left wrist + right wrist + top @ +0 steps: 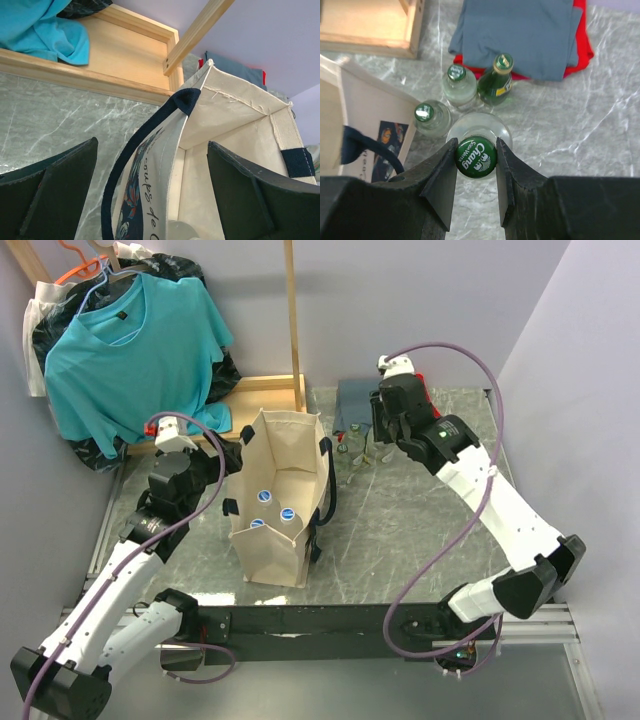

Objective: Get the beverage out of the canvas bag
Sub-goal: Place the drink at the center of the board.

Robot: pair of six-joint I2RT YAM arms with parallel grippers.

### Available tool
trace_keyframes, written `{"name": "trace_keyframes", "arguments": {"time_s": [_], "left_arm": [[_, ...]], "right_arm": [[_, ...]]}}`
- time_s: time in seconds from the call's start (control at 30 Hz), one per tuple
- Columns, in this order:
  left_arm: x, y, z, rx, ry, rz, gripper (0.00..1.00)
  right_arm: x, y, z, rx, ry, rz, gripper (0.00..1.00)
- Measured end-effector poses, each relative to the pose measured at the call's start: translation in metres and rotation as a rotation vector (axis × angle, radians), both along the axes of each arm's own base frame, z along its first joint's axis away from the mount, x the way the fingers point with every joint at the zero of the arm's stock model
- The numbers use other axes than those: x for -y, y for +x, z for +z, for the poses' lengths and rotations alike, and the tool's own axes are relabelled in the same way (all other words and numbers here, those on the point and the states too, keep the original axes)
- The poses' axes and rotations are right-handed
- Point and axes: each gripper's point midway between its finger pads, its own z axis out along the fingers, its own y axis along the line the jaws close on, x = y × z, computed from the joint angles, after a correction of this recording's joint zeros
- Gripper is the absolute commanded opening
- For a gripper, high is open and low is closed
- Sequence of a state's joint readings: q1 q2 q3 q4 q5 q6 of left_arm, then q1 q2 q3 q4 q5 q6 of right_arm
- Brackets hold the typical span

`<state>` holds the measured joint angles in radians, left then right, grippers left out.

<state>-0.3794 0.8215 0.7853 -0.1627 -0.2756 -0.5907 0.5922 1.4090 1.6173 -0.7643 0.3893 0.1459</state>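
Note:
The beige canvas bag [275,505] stands open at the table's middle left, and three blue-capped bottles [265,495] show inside it. My left gripper [152,195] is open, straddling the bag's near wall [165,165] and black handle strap [131,150]. To the right of the bag, my right gripper [476,159] is shut on the green Chang cap of a clear glass beverage bottle [476,158]. That bottle is lifted off the table.
Two clear bottles [456,82] [426,116] and a green bottle [496,82] stand just beyond the held one. Folded grey cloth [520,35] over red cloth lies behind them. A wooden frame [270,385] with a teal shirt [130,340] fills the back left.

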Motion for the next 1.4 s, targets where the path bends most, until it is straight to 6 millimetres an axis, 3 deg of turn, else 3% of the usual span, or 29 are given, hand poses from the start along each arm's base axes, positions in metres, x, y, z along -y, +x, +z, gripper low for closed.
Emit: {"name": "trace_keyframes", "arguments": {"time_s": [0.23,0.7,1.4], "left_arm": [[-0.001,0.0,0.0,0.001,0.005,0.001,0.96],[-0.001,0.0,-0.001,0.0,0.013,0.001,0.96],[0.0,0.005,-0.01,-0.029,0.026,0.007,0.96]], "right_arm": [[0.0,0.012,-0.036,-0.063,-0.01,-0.024,0.0],[0.01,0.027,-0.081,-0.082,0.008,-0.088,0.0],[-0.005,0.053,-0.112,-0.06,0.038,-0.103,0.0]]}}
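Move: The right hand holds the clear bottle by its neck; the free spot on the board lies about 6 cm ahead, 1 cm left and some 36 cm down. Of the standing bottles, about 26 cm below, the green one is 14 cm ahead and 2 cm right, the middle clear one 12 ahead and 4 left, the left clear one 5 ahead and 8 left. From the left hand the spot is roughly 9 cm ahead, 28 cm right and 31 cm down. Still pinching the clear bottle just under its cap, the right hand lowers it steadily by some 11 cm towards the board, easing about 5 cm forward as well, in towards the near side of the three standing bottles. The hand turns slightly clockwise and tips down a touch; the fingers keep their hold. ##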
